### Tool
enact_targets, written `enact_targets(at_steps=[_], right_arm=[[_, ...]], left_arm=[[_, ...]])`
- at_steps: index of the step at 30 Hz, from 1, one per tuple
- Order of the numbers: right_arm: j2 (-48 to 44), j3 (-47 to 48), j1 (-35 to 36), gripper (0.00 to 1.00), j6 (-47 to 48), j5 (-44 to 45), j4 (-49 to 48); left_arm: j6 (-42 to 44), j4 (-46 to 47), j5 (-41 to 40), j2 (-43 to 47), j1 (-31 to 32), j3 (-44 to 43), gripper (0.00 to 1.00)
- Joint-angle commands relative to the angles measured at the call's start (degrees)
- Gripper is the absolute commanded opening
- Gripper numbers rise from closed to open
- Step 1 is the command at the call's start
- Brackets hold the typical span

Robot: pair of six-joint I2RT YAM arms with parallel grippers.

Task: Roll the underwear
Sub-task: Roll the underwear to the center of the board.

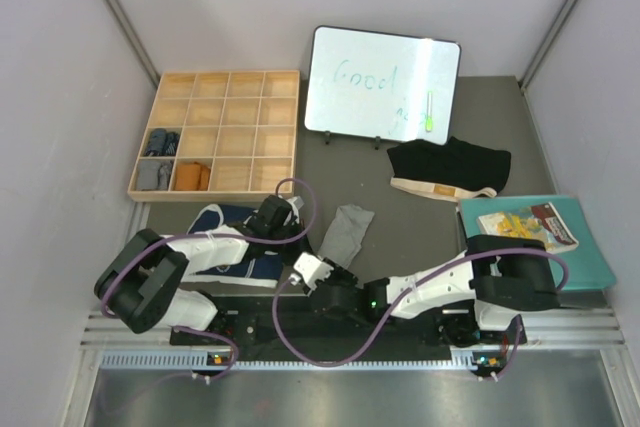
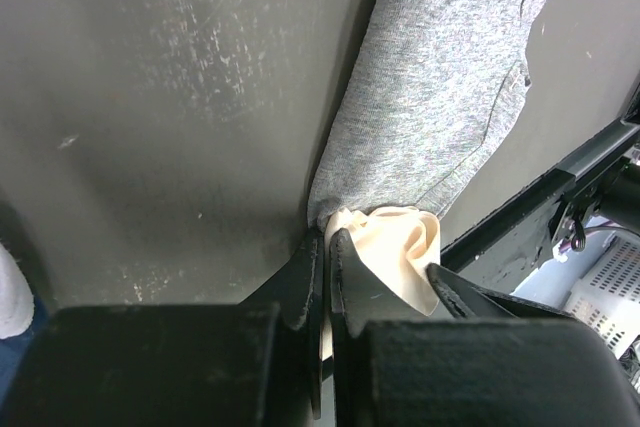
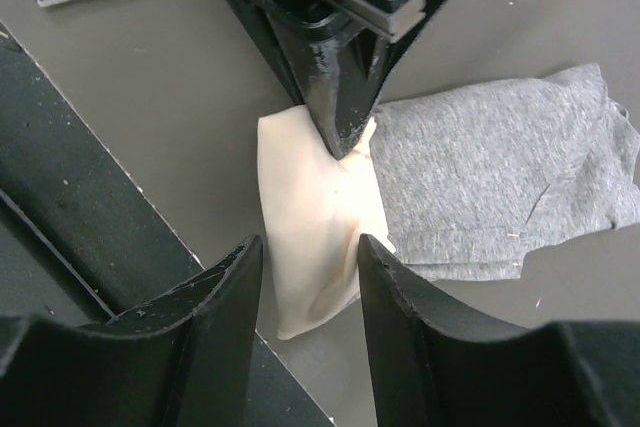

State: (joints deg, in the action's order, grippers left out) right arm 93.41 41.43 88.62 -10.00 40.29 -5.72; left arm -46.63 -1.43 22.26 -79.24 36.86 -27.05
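The grey underwear (image 1: 347,230) lies flat near the table's front edge, its cream waistband (image 3: 310,217) bunched at the near end. My left gripper (image 2: 327,237) is shut on that waistband's upper corner; its black fingers (image 3: 340,97) show in the right wrist view. My right gripper (image 3: 310,247) is open, one finger on each side of the waistband's lower part. The navy underwear (image 1: 228,239) lies under my left arm. The black underwear (image 1: 450,169) lies at the back right.
A wooden compartment tray (image 1: 215,82) at the back left holds rolled cloths. A whiteboard (image 1: 380,85) stands behind the middle. A teal box (image 1: 580,257) with a book sits at the right. The black base rail (image 3: 70,177) runs just beside the waistband.
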Motion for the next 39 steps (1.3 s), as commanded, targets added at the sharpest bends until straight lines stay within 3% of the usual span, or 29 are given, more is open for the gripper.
enact_targets(at_steps=[1, 11, 19, 20, 24, 25, 27, 29, 30, 32, 33, 36, 39], right_arm=[[1.9, 3.0, 0.7, 0.43, 1.8, -1.2, -2.2], [4.7, 4.6, -2.2, 0.44, 0.4, -3.3, -0.2], [6.8, 6.4, -5.0, 0.37, 0.2, -8.9, 2.5], [6.8, 6.3, -5.1, 0.35, 0.4, -9.4, 2.5], [5.6, 5.8, -6.0, 0.02, 0.9, -12.2, 2.4], [5.2, 5.8, -6.3, 0.0, 0.9, -13.4, 2.5], [4.7, 5.1, -6.8, 0.0, 0.9, -15.2, 2.3], [3.6, 4.6, -7.2, 0.0, 0.9, -17.0, 1.9], [3.0, 4.1, -7.6, 0.0, 0.9, -19.0, 1.8], [1.1, 3.8, -8.9, 0.0, 0.2, -21.3, 1.9], [0.4, 3.3, -9.3, 0.0, 0.0, -23.1, 1.9], [-2.7, 1.9, -12.1, 0.0, -1.5, -28.6, 1.1], [-4.5, 0.9, -15.7, 0.0, -3.3, -34.6, 0.5]], left_arm=[[2.0, -6.5, -0.7, 0.1, 0.2, 0.1, 0.0], [2.2, -7.1, -0.2, 0.6, 0.2, -0.5, 0.0], [2.2, -6.9, 0.4, 0.9, 0.2, -0.7, 0.0], [2.2, -6.8, 0.6, 1.0, 0.2, -0.7, 0.0], [1.9, -5.6, 1.4, 1.2, 0.2, -0.4, 0.0], [1.8, -5.3, 1.6, 1.4, 0.1, -0.2, 0.0], [1.3, -4.7, 2.0, 2.0, 0.1, 0.0, 0.04], [1.0, -4.1, 2.1, 2.8, 0.1, 0.2, 0.15], [0.8, -4.0, 1.5, 3.7, 0.1, 0.2, 0.32], [0.6, -4.5, 0.2, 5.1, 0.1, 0.2, 0.44], [0.5, -4.8, -1.6, 6.9, 0.1, 0.1, 0.56], [0.0, -5.7, -4.2, 10.5, 0.0, 0.3, 0.69], [-0.7, -5.5, -7.6, 13.7, -0.2, 1.3, 0.7]])
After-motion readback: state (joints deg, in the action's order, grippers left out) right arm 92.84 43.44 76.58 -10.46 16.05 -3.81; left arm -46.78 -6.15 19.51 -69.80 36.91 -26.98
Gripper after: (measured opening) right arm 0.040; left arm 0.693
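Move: The right hand, part open, has the underwear's cream waistband about 3 cm ahead, 2 cm left and 2 cm below; the grey body lies some 10 cm ahead, 3 cm right and slightly below. The left hand still pinches that waistband, whose middle is about 1 cm back, 2 cm right and 1 cm below; from it the navy underwear is centred some 16 cm left and 3 cm ahead. Right hand eases 3 cm left, down and forward, pinches the waistband; left hand then opens, rising 3 cm. ##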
